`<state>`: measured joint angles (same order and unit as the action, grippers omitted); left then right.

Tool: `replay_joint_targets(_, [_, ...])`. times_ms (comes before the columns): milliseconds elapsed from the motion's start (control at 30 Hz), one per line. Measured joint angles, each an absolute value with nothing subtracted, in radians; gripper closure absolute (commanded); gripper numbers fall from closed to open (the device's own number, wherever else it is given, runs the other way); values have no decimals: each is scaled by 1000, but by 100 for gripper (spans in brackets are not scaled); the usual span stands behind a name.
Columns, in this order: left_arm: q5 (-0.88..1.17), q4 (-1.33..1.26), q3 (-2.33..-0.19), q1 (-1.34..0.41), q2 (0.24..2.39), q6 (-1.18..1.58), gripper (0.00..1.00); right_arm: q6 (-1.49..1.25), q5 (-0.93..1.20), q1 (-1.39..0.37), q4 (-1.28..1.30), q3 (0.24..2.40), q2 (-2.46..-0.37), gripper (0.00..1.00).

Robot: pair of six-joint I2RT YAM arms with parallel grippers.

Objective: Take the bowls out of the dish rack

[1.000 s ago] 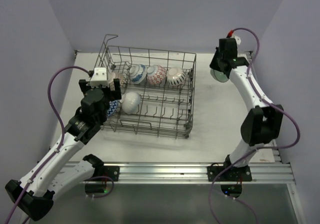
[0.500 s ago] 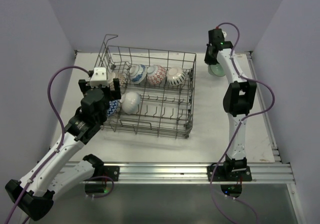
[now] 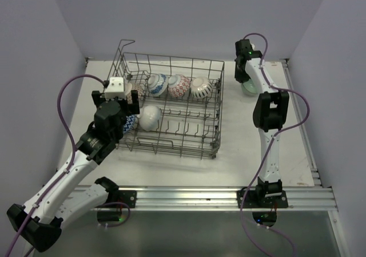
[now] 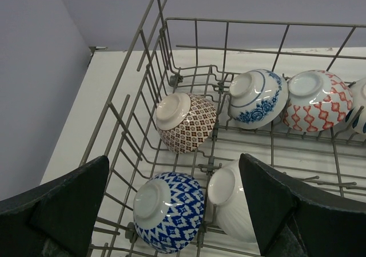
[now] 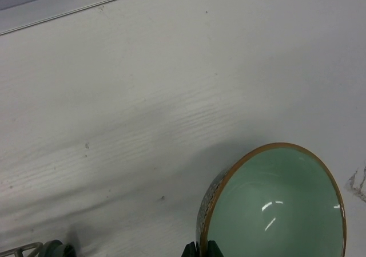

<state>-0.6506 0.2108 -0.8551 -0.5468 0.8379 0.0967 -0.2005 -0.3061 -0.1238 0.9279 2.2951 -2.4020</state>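
The grey wire dish rack stands on the white table, left of middle. Its back row holds a brown-patterned bowl, a blue floral bowl, a red-patterned bowl and one more bowl. In front lie a blue diamond-patterned bowl and a white bowl. My left gripper hangs open above these two, over the rack's left end. Right of the rack, my right gripper is shut on the rim of a tilted pale green bowl, at the table's far right.
The rack's raised wire handle stands at its far left corner. Purple walls close in the table at the back and both sides. A metal rail with the arm bases runs along the near edge. A rack corner shows low in the right wrist view.
The right arm has lowered the green bowl, bringing it nearer the table. The left arm has barely moved and stays open.
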Motion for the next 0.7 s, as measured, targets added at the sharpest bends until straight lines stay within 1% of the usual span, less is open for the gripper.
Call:
replay_joint_targets(67, [-650, 211, -855, -547, 839, 97, 0, -197, -307, -124, 927, 2294, -2402, 84])
replay_joint_targets(167, [-646, 211, -855, -547, 841, 97, 0, -192, -311, -124, 921, 2277, -2402, 73])
replay_joint_targets(267, [-643, 211, -855, -547, 841, 97, 0, -189, -316, -124, 917, 2260, -2402, 70])
replay_joint_targets(300, [-642, 211, -855, -547, 842, 97, 0, -188, -316, -124, 914, 2254, -2402, 61])
replay_joint_targets(367, [-640, 211, -855, -547, 844, 97, 0, -187, -320, -124, 912, 2247, -2402, 51])
replay_joint_targets(400, [-640, 211, -855, -547, 844, 97, 0, -187, -319, -124, 911, 2243, -2402, 44])
replay_joint_targets(567, [-638, 211, -855, -547, 845, 97, 0, -188, -312, -124, 913, 2236, -2401, 34])
replay_joint_targets(600, [-637, 211, -855, -547, 845, 97, 0, -190, -305, -124, 914, 2236, -2398, 29])
replay_joint_targets(700, [-629, 211, -855, -547, 845, 96, 0, -197, -278, -124, 923, 2236, -2377, 21])
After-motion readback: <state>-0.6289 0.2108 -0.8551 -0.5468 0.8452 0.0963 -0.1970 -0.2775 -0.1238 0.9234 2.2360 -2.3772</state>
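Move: The right hand still pinches the green bowl by its left rim, with the bowl's middle about 5 cm to the right of the fingers, level ahead and some 3 cm below them. The rack's right side is about 13 cm to the hand's left and 8 cm back, and the striped bowl sits about 25 cm left and 1 cm back, both near hand height. From the left hand the green bowl is roughly 25 cm ahead, 57 cm right and 23 cm down. The right hand lets go of the green bowl's left rim: it sinks a last 1.5 cm or so, easing about 1 cm back towards its base, while the fingers spread from nearly shut to about three quarters open. One finger stays over the inside of the bowl and the other outside it; at the very end the hand starts up again by about 1 cm. ##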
